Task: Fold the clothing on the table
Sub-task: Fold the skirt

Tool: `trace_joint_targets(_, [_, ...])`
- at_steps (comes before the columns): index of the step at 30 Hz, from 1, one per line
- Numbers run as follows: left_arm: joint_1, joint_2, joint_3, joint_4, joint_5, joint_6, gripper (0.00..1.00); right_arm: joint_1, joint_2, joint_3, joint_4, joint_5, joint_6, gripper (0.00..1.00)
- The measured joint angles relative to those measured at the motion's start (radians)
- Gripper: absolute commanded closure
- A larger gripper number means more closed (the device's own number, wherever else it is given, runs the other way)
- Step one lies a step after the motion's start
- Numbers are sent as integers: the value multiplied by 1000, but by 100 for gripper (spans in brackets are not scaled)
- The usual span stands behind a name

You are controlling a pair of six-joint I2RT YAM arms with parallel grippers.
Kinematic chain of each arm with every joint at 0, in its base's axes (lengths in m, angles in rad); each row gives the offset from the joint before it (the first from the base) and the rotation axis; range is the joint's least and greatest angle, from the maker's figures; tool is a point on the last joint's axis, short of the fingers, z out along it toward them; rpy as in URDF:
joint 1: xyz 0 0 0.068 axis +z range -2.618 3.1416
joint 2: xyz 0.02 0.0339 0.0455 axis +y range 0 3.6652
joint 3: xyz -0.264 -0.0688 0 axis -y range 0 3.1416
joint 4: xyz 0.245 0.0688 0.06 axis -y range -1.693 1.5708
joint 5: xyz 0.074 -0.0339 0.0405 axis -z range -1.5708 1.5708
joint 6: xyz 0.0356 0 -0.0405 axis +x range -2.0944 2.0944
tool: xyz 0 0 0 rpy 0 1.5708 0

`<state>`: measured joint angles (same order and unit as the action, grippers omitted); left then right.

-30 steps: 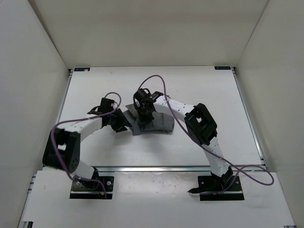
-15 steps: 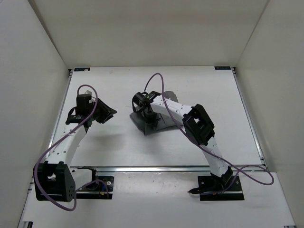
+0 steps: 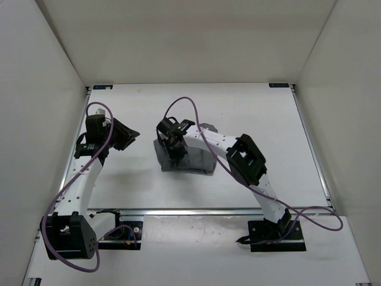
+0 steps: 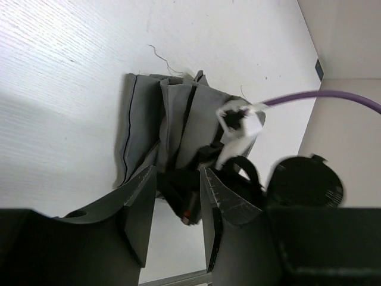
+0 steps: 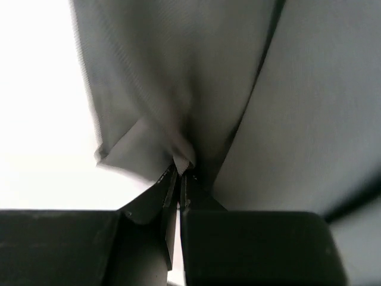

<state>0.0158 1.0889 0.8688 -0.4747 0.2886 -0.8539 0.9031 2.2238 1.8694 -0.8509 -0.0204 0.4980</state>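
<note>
The clothing (image 3: 196, 162) is a grey pleated garment lying bunched and partly folded in the middle of the white table (image 3: 256, 113). My right gripper (image 3: 176, 150) is over its left part, shut on a pinched fold. In the right wrist view the fingers (image 5: 180, 170) clamp a small peak of the clothing (image 5: 268, 89). My left gripper (image 3: 133, 136) hangs open to the left of the garment, apart from it. In the left wrist view its open jaws (image 4: 177, 176) frame the clothing (image 4: 172, 110) and the right arm's black wrist (image 4: 187, 199), with nothing between them.
White walls close in the table on three sides. Metal rails run along its edges (image 3: 309, 149). A purple cable (image 3: 178, 104) loops above the right arm, and another (image 3: 89, 161) trails along the left arm. Bare tabletop (image 4: 59, 71) lies left of the garment.
My left arm has risen and moved a little to the left, away from the clothing. The right gripper has dragged its pinched fold leftward, and the garment has shifted.
</note>
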Motion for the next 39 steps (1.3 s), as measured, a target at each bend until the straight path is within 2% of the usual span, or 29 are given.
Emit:
trace_joint_targets(3, [-5, 6, -2, -9, -13, 18, 59, 6, 78, 52, -6, -16, -10, 100])
trace_joint_targets(8, [-66, 77, -68, 14, -21, 58, 60, -14, 52, 3, 25, -39, 0, 100])
trace_joint_targets(13, [-177, 171, -163, 29, -30, 54, 60, -93, -101, -261, 118, -74, 22, 100])
trace_joint_targets(17, [-280, 222, -167, 76, -43, 30, 59, -219, -249, -498, 204, -114, 25, 100])
trace_joint_targets(20, [-373, 284, -166, 133, -49, -5, 57, -287, -311, -587, 216, -119, 22, 100])
trace_joint_targets(26, [-525, 455, -83, 211, -60, -89, 50, -274, -318, -595, 224, -90, 6, 99])
trace_joint_targets(34, [-603, 639, 66, 304, -83, -161, 50, -270, -322, -598, 228, -85, -2, 100])
trace_joint_targets(35, [-609, 660, 74, 311, -84, -166, 51, -270, -323, -599, 229, -86, -2, 100])
trace_joint_targets(37, [-620, 704, 86, 321, -85, -179, 67, -270, -324, -599, 229, -88, -5, 100])
trace_joint_targets(39, [-630, 742, 110, 329, -69, -187, 99, -270, -327, -599, 227, -90, -9, 100])
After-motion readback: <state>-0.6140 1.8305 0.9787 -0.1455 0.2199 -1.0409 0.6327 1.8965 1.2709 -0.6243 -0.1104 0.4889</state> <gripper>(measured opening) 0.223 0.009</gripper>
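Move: The left hand hovers half open. The left edge of the skirt, near its near corner, lies about 9 cm to the hand's right, 2 cm back and 17 cm below; the skirt's middle is roughly 19 cm right and 2 cm ahead. The closed right gripper holds the skirt some 15 cm right and 3 cm back. From the right hand, the spot it is taken to is about 14 cm right, level in depth, 3 cm lower, by the skirt's right edge; the skirt's middle is 5 cm ahead and 4 cm right. Keeping its pinch on the skirt, the right hand dips a couple of centimetres, then carries it some 14 cm to the right and holds there, turning slightly clockwise. The left hand sinks and draws back, then sweeps right after the shifting skirt and comes a little forward again, about 22 cm right and 17 cm down in all, tipping its fingers roughly 20 degrees farther down and turning clockwise before they close on the skirt's left edge near the near corner. ##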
